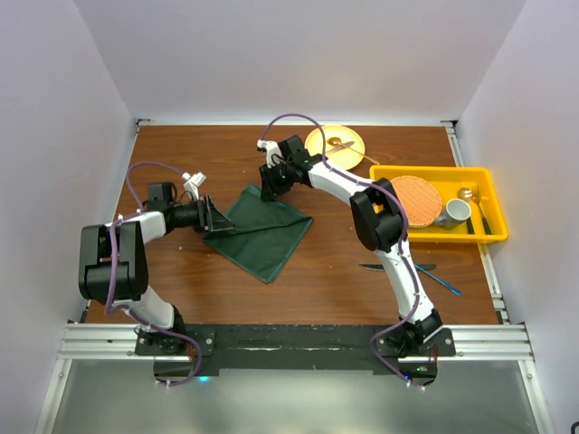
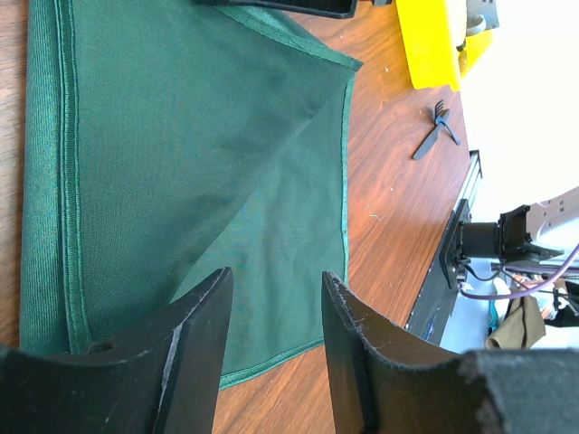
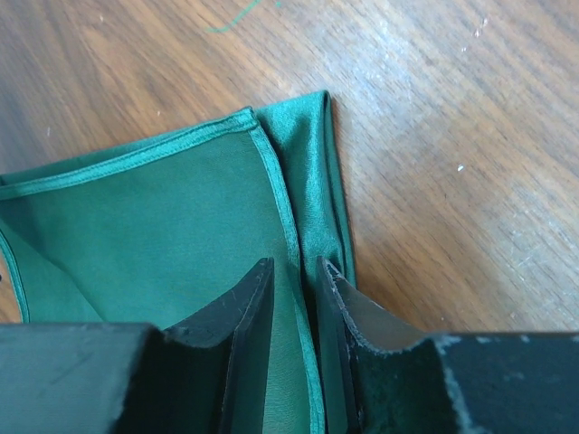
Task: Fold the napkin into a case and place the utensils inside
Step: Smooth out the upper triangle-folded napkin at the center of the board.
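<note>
The dark green napkin (image 1: pixel 261 231) lies folded on the wooden table, one loose layer lying slantwise over the rest (image 2: pixel 181 163). My left gripper (image 1: pixel 215 217) hovers at its left edge, open (image 2: pixel 276 280) with the cloth's hemmed edge and bare table showing below the gap. At the napkin's far corner is my right gripper (image 1: pixel 270 188). Its jaws (image 3: pixel 294 267) stand slightly apart astride the hem of the stacked corner (image 3: pixel 298 172), not pinching it. The dark-handled knife (image 1: pixel 389 268) and the blue fork (image 1: pixel 441 282) lie on the table behind the right arm, apart from the cloth.
A yellow plate (image 1: pixel 335 143) with a metal utensil sits at the back. At the right, a yellow bin (image 1: pixel 484 185) holds an orange round mat, a mug and metal cutlery. White walls close in the table.
</note>
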Robot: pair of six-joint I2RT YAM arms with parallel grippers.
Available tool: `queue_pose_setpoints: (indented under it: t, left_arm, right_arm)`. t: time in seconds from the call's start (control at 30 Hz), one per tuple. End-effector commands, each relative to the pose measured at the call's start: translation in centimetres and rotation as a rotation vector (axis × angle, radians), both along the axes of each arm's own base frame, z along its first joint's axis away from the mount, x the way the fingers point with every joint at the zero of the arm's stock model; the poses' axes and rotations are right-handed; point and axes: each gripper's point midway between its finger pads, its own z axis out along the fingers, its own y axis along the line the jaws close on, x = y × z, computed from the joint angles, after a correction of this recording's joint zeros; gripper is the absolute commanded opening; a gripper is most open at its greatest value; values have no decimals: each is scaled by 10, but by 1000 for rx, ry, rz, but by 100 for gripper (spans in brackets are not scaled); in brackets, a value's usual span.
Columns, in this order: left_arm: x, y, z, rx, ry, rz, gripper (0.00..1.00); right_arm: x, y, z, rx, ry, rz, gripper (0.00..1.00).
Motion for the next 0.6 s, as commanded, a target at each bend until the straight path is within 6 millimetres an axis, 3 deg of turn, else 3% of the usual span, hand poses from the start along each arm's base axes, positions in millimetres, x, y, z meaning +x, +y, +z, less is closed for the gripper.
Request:
queue_pose_setpoints:
  t: [0.0,0.3,0.57]
  left_arm:
    - [9,3,7,-8,-33,7,49]
    - [10,3,7,-9,-29,10,49]
    - [10,4,6,-5,-27,17,49]
  right_arm:
    - [-3,-3,16,2,-24,26,29]
    - [-4,-9,18,-15,-37,25,28]
    - [5,-12,28,-1,-61,-3,3]
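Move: Just under the right fingertips, barely 1 cm down, runs the hemmed far-right edge of the folded napkin. Its far corner is some 4 cm to the left and 2 cm ahead, while the napkin's middle lies about 11 cm back, straight behind. The yellow plate stands roughly 12 cm ahead and 19 cm to the right of that hand. From the left hand, the edge being worked lies about 8 cm ahead and 11 cm to the right. Easing down, back and to the right by about 1 cm in all, the right fingers slip a little along the hemmed edge away from the far corner, then close from part-open to almost shut, pinching the cloth at the hem. The left hand stays still and half open at the napkin's left side. ##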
